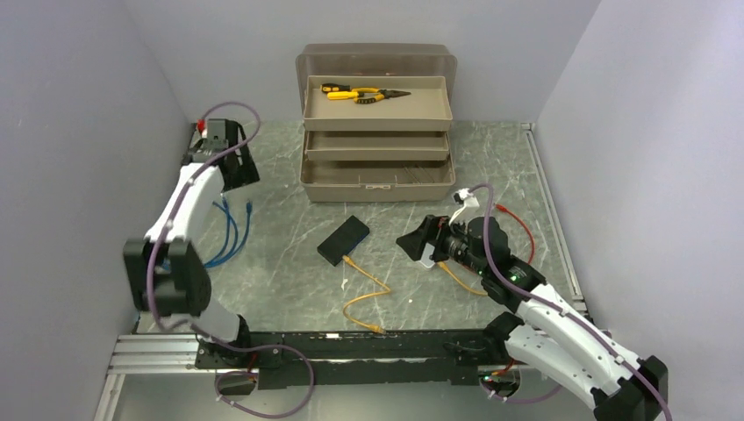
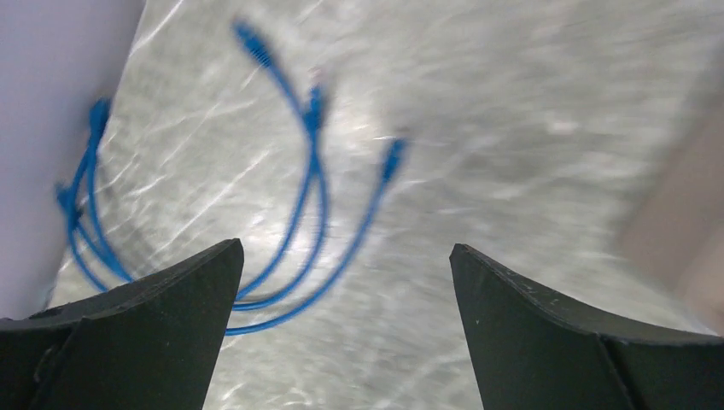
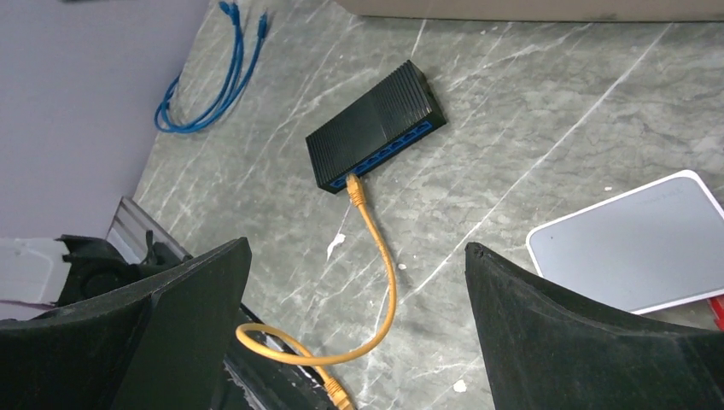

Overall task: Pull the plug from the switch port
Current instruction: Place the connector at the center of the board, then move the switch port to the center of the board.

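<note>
The switch [image 1: 343,239] is a flat black box lying askew mid-table; in the right wrist view the switch [image 3: 376,124] shows its row of blue sockets along the near edge. An orange plug [image 3: 353,184] sits in the leftmost socket, and its orange cable [image 3: 384,282] loops toward the table's front edge, where its free end lies. The plug [image 1: 349,260] also shows from above. My right gripper [image 1: 412,244] hovers open to the right of the switch, its jaws [image 3: 354,252] wide with nothing between. My left gripper [image 1: 230,167] is far left, open and empty [image 2: 346,256] above blue cables.
Loose blue cables [image 1: 230,232] lie by the left wall. A tan toolbox [image 1: 377,189] stands open at the back, with pliers [image 1: 364,93] in its top tray. A grey-white flat box [image 3: 636,243] lies under my right arm, with a red cable [image 1: 518,224] nearby.
</note>
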Robot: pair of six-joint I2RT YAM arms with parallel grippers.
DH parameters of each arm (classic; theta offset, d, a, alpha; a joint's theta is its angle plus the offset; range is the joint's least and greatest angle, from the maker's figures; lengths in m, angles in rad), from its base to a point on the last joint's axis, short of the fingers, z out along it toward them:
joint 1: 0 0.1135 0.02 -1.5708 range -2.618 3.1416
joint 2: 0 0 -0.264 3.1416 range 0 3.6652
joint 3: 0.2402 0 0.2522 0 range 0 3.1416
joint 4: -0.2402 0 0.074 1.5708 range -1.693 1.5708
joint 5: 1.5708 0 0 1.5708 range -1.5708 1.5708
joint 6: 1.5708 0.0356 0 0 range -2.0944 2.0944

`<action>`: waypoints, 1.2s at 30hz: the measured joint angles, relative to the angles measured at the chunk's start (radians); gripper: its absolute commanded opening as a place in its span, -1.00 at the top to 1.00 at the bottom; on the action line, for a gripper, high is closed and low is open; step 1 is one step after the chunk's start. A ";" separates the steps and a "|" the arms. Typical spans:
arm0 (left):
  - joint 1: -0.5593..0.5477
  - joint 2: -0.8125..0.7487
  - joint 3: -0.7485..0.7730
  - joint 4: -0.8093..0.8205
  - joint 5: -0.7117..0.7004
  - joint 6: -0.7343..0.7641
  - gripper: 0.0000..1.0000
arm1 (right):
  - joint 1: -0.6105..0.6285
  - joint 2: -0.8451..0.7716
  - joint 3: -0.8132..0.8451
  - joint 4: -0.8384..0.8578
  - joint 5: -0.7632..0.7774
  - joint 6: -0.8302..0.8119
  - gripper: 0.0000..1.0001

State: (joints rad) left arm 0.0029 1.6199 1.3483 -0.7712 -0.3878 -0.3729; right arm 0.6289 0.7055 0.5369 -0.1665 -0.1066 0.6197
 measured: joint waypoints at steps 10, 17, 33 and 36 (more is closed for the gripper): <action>-0.378 -0.661 -0.492 0.578 0.485 -0.183 -0.56 | 0.000 0.272 -0.050 0.194 -0.102 0.022 -0.81; -0.461 -0.490 -0.771 0.660 0.592 -0.268 -0.30 | 0.000 0.442 -0.074 0.354 -0.158 0.072 -0.69; -0.507 -0.262 -0.724 0.771 0.484 -0.323 0.01 | 0.021 0.905 -0.020 0.695 -0.270 0.230 -0.25; -0.508 -0.222 -0.678 0.755 0.458 -0.315 0.05 | 0.037 0.965 0.016 0.734 -0.284 0.249 -0.17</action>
State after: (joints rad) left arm -0.5049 1.3979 0.6708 -0.0166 0.0700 -0.6880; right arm 0.6655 1.6703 0.5529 0.5678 -0.3908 0.8688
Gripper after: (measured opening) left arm 0.492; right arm 0.620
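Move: Some 29 cm to the left hand's right and 9 cm back towards the base lies the black switch, about 12 cm lower; blue cable ends lie almost straight below that hand. For the right hand, the yellow plug in the switch is about 15 cm left, 2 cm ahead and 17 cm down. The switch's middle is 16 cm left of this hand and 6 cm ahead, the white box 3 cm right and 4 cm ahead, both similarly low. Swinging about 26 cm right to the switch, the left hand arcs up some 13 cm, then sinks below its starting height, drawing back before easing forward a little; it turns roughly 30 degrees clockwise and its fingers narrow to half open. The right hand sinks 15 cm and goes 11 cm left towards the yellow plug, tipping further down, its fingers closing partway. ##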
